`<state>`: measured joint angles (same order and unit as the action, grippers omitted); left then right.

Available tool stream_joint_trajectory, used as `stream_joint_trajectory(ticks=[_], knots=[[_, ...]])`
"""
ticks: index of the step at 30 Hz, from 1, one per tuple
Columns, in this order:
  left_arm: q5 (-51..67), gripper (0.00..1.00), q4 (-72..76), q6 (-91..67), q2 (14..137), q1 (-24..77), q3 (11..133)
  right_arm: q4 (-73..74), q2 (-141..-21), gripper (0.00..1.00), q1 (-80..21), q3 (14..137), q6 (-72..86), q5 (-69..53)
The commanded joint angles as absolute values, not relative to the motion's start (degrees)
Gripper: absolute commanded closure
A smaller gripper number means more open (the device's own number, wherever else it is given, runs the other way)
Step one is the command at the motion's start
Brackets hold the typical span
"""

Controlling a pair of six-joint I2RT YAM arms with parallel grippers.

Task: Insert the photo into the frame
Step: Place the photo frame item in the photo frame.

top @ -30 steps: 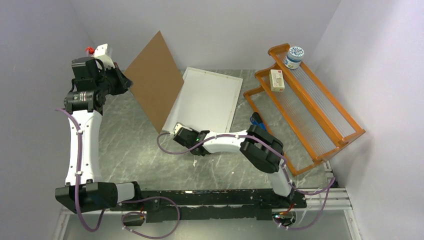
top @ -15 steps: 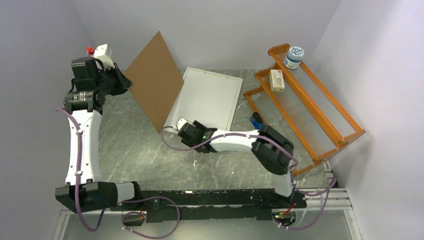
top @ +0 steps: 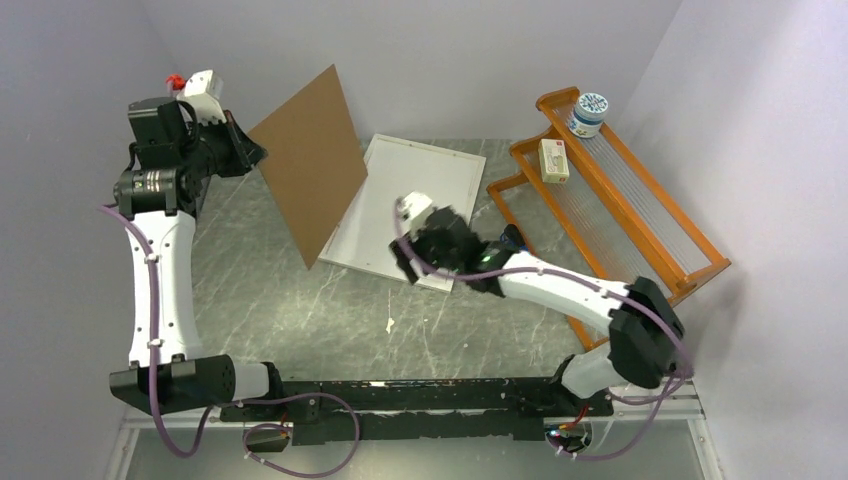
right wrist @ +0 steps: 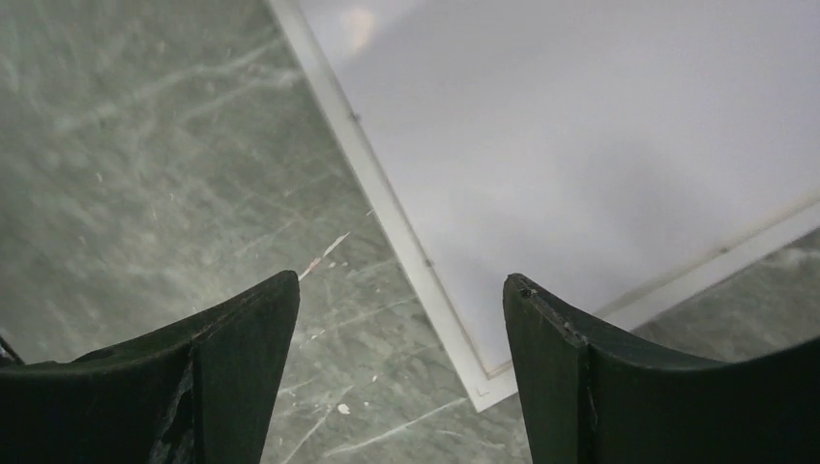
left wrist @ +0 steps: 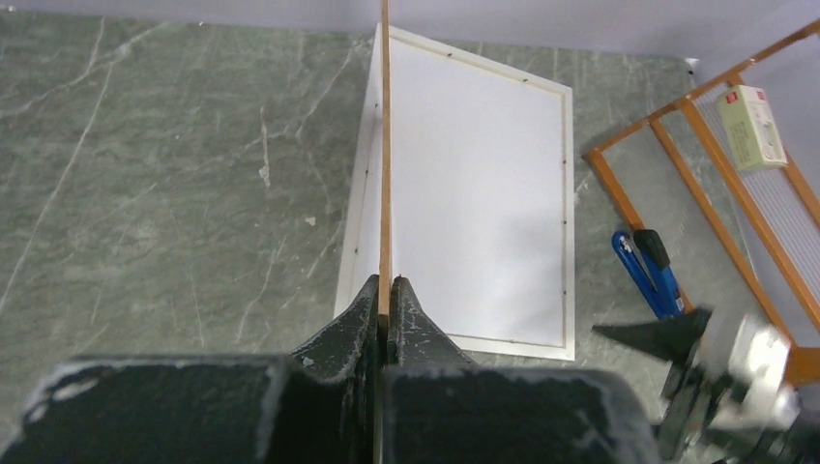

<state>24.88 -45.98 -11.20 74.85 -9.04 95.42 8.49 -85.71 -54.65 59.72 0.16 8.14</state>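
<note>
The frame lies flat at mid table, a large rectangle with a thin silvery-white rim. A plain white sheet fills it, which looks like the photo lying white back up. My left gripper is shut on the edge of the brown backing board and holds it upright over the frame's left side. Hovering above the frame's near side is my right gripper, open and holding nothing.
An orange wooden rack stands at the right with a round tub and a small box on it. A blue-handled tool lies between rack and frame. A small white scrap lies near the front.
My right gripper has opened and risen off the frame's near left corner. The left arm has lifted the backing board a little higher.
</note>
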Motion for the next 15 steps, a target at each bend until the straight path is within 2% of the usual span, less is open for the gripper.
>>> stream_joint_trajectory(ticks=[1, 4, 7, 12, 15], knots=[[33.0, 0.97, -44.4, -8.7, 72.8, -9.3, 101.7, -1.2, -75.9, 0.16, -42.3, 57.6, 16.5, -7.4], [33.0, 0.97, -45.2, -10.9, 71.9, -9.3, 103.8, -3.9, -72.4, 0.07, -35.6, 57.7, 28.0, -11.9], [32.9, 0.97, -42.3, -17.2, 70.1, -9.3, 103.2, -3.7, -71.8, 0.01, -34.1, 58.4, 41.3, -10.3], [32.7, 0.97, -37.3, -28.2, 68.7, -9.3, 100.9, -15.7, -72.0, 0.01, -34.5, 49.9, 66.1, -13.8], [28.4, 0.97, -37.4, -32.2, 68.4, -9.3, 100.5, -21.0, -70.7, 0.01, -36.8, 44.4, 75.9, -10.4]])
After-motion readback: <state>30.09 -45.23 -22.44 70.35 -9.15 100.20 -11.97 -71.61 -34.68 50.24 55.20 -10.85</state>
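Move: My left hand holds the brown board by its left edge. The board's middle is about 6 cm ahead, 12 cm right and 10 cm below; the white frame it is meant for lies flat, roughly 5 cm ahead, 26 cm right and 36 cm down. From my empty right hand, the board's middle is some 14 cm ahead, 14 cm left and 12 cm higher; the frame's middle is 14 cm ahead, 4 cm right and 13 cm down. The blue-handled tool lies about 17 cm right of the frame's middle and 6 cm nearer. I swing my right hand up about 12 cm off the frame's near side, first forward and right, then curling a little back and left towards the board's free right edge, rolling it some 60 degrees, left side rising, levelling the fingers and opening them fully. With my left I keep pinching the board and lift it about 6 cm, easing back and slightly right with a small tilt. ##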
